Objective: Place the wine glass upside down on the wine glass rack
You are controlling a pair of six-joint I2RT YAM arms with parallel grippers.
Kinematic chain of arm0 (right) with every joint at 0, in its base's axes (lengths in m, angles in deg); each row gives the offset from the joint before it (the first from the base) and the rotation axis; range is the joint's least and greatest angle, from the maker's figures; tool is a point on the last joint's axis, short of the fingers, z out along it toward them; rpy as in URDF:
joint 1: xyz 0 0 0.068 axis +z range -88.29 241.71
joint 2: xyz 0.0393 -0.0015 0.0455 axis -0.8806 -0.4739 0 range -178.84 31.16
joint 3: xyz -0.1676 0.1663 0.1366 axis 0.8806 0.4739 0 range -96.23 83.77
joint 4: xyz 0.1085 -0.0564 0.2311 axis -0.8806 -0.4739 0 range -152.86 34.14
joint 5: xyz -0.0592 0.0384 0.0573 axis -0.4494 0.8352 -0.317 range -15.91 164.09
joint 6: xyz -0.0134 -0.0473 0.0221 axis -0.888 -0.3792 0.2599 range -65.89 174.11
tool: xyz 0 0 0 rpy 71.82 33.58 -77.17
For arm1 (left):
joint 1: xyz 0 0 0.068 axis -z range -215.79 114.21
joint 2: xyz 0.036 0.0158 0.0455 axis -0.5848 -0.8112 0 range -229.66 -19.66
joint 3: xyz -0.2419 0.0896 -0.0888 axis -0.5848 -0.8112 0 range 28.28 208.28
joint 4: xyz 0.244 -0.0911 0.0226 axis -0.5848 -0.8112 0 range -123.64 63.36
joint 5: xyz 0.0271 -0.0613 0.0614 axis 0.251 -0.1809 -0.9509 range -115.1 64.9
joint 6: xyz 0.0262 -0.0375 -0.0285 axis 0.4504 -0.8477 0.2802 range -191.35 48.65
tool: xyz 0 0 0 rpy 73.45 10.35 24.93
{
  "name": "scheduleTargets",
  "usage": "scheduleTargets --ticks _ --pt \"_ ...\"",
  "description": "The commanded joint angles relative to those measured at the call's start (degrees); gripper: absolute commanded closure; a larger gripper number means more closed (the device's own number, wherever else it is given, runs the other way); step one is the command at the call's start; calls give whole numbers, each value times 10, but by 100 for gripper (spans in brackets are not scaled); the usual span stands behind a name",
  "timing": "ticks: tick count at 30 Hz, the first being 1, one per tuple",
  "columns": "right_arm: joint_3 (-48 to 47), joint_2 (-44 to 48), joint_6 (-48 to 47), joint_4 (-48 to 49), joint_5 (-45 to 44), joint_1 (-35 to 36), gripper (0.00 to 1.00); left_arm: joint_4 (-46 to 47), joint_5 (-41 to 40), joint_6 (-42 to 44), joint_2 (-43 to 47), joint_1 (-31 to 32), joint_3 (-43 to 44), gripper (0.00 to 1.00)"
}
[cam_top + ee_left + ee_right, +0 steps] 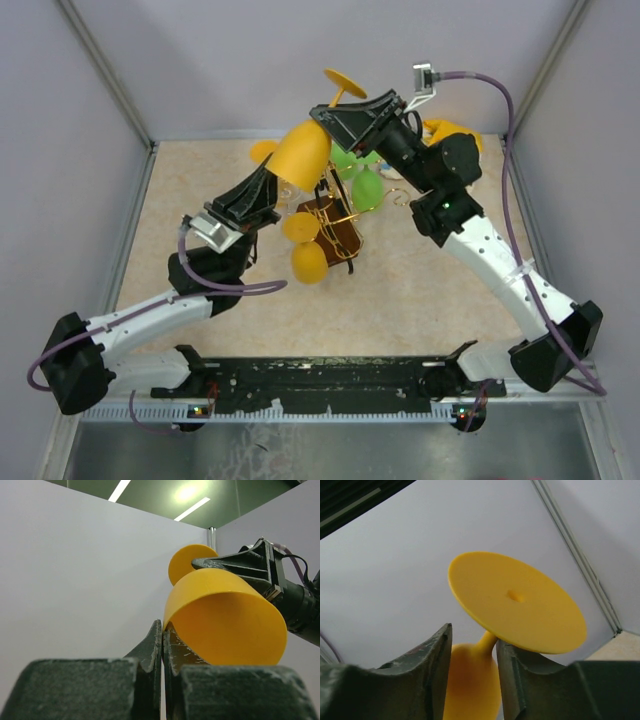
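The yellow wine glass (300, 155) is held in the air above the wine glass rack (338, 232), its bowl low and left, its foot (345, 82) high and right. My left gripper (272, 180) is shut on the bowl's rim (170, 625), one finger inside and one outside. My right gripper (325, 112) straddles the thin stem (487, 641) just under the round foot (515, 600). Its jaws stand apart: the stem lies against the right finger, with a gap to the left finger. The rack is a gold wire stand on a dark brown base.
Two yellow glasses (309, 262) and two green glasses (367, 188) hang around the rack. Another yellow object (450, 130) lies at the back right behind the right arm. Grey walls enclose the beige tabletop (430, 290).
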Motion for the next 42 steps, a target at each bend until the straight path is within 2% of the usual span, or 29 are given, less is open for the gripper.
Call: scheduleTargets --ticks 1,5,8,26,42 --pt "-26 2 -5 17 17 -3 67 35 -1 -10 -2 3 2 100" --pt "-28 1 -10 12 14 -3 81 47 -6 -17 -20 3 10 100" --pt "-34 -3 -12 9 10 -3 85 51 -2 -27 -37 4 21 100" --pt "-68 -37 -19 -6 17 -3 85 68 -3 -53 -79 17 37 100" --pt "-89 -58 -51 -46 16 -3 85 80 -5 -62 -111 30 53 96"
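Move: The right hand is already around the orange wine glass's stem with its fingers part open; the glass's middle lies about 1 cm back, 2 cm left and 2 cm below. The wine glass rack's middle is some 30 cm below this hand and about 1 cm ahead, its empty hook roughly 14 cm to the right, 3 cm ahead and 30 cm down, and the nearer green glass hangs about 7 cm ahead, 8 cm right and 28 cm down. From the left hand, still pinching the rim, the glass's middle is about 3 cm ahead, 6 cm right and 3 cm up. The right fingers close on the stem just above the upturned bowl and grip it, the hand rising about 2 cm and then easing some 2 cm forward with hardly any turn. Meanwhile the left hand, its closed fingertips staying at the rim, carries the rim to the right, forward and down by about 5 cm in all, in beneath the right hand, its fingers tipping forward about 5 degrees. ##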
